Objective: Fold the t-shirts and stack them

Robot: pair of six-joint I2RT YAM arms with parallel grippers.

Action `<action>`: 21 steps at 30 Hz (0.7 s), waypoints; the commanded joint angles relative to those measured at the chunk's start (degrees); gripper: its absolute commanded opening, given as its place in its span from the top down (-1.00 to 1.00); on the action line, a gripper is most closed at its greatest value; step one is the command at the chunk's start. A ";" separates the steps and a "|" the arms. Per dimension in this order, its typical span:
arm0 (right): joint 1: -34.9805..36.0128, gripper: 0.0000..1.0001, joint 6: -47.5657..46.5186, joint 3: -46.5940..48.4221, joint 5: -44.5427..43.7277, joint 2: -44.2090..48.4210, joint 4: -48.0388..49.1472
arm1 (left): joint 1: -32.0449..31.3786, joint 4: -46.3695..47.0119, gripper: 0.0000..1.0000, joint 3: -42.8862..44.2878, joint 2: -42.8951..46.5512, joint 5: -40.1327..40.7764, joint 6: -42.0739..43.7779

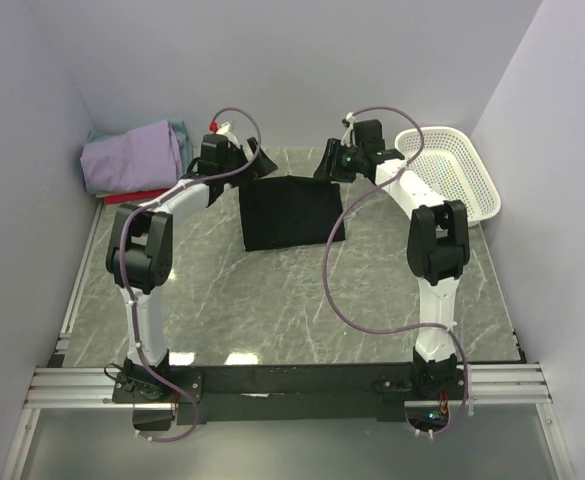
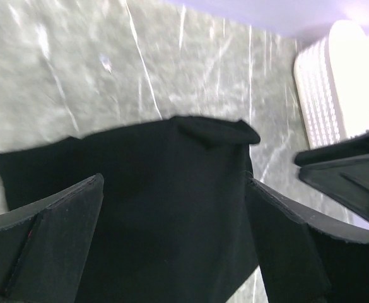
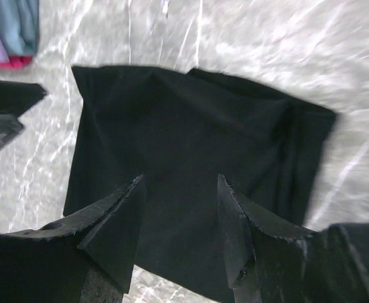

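Observation:
A black t-shirt lies folded into a rough square on the marble table, with no print showing. My left gripper hovers over its far left corner and stands wide open. In the left wrist view the black t-shirt fills the gap between the fingers of the left gripper. My right gripper hangs over the far right corner. In the right wrist view the right gripper is open above the black t-shirt. Folded lavender, teal and red t-shirts are stacked at the back left.
A white mesh basket stands at the back right, beside the right arm. The walls close in on three sides. The stack of t-shirts shows at the top left of the right wrist view, and the basket shows in the left wrist view.

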State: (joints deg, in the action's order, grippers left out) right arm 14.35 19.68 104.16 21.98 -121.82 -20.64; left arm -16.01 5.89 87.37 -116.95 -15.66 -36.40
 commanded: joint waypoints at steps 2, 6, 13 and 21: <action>1.47 -0.11 0.71 4.29 3.86 -3.59 -2.03 | -0.51 1.94 -0.99 2.09 -4.07 -6.57 -2.62; 1.65 -0.11 1.15 6.49 4.30 -6.50 -3.08 | -0.43 2.28 -0.99 3.94 -7.85 -8.60 -3.76; 1.65 -0.13 1.32 15.17 2.02 -13.34 -5.80 | -0.51 2.28 -0.99 6.84 -12.16 -8.60 -3.50; 0.68 -0.18 4.57 31.17 0.52 -26.17 -7.91 | -0.51 1.23 -0.99 13.25 -17.43 -9.30 -2.71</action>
State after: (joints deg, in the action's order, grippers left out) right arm 15.94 22.06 127.50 23.62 -143.04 -26.76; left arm -16.32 6.17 95.72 -132.07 -23.27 -39.88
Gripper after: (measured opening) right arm 0.585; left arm 0.995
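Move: The folded black t-shirt lies about 12 cm below both open grippers, with its far edge roughly under the fingers. Its middle is some 8 cm back and 6 cm to the right of the left gripper, and about 8 cm back and 8 cm to the left of the right gripper. The folded stack is roughly 30 cm left of the left gripper and 4 cm farther out. The white basket is about 28 cm right of the right one, nearly level. Lower both open grippers over the far edge of the black t-shirt, the left by about 8 cm, its fingers tipping down some 10 degrees, and draw the two about 3 cm inward towards each other. Bring the right down about 6 cm, then carry it on forward nearly 5 cm while still sinking a little; the left barely creeps forward. Keep all fingers open. ##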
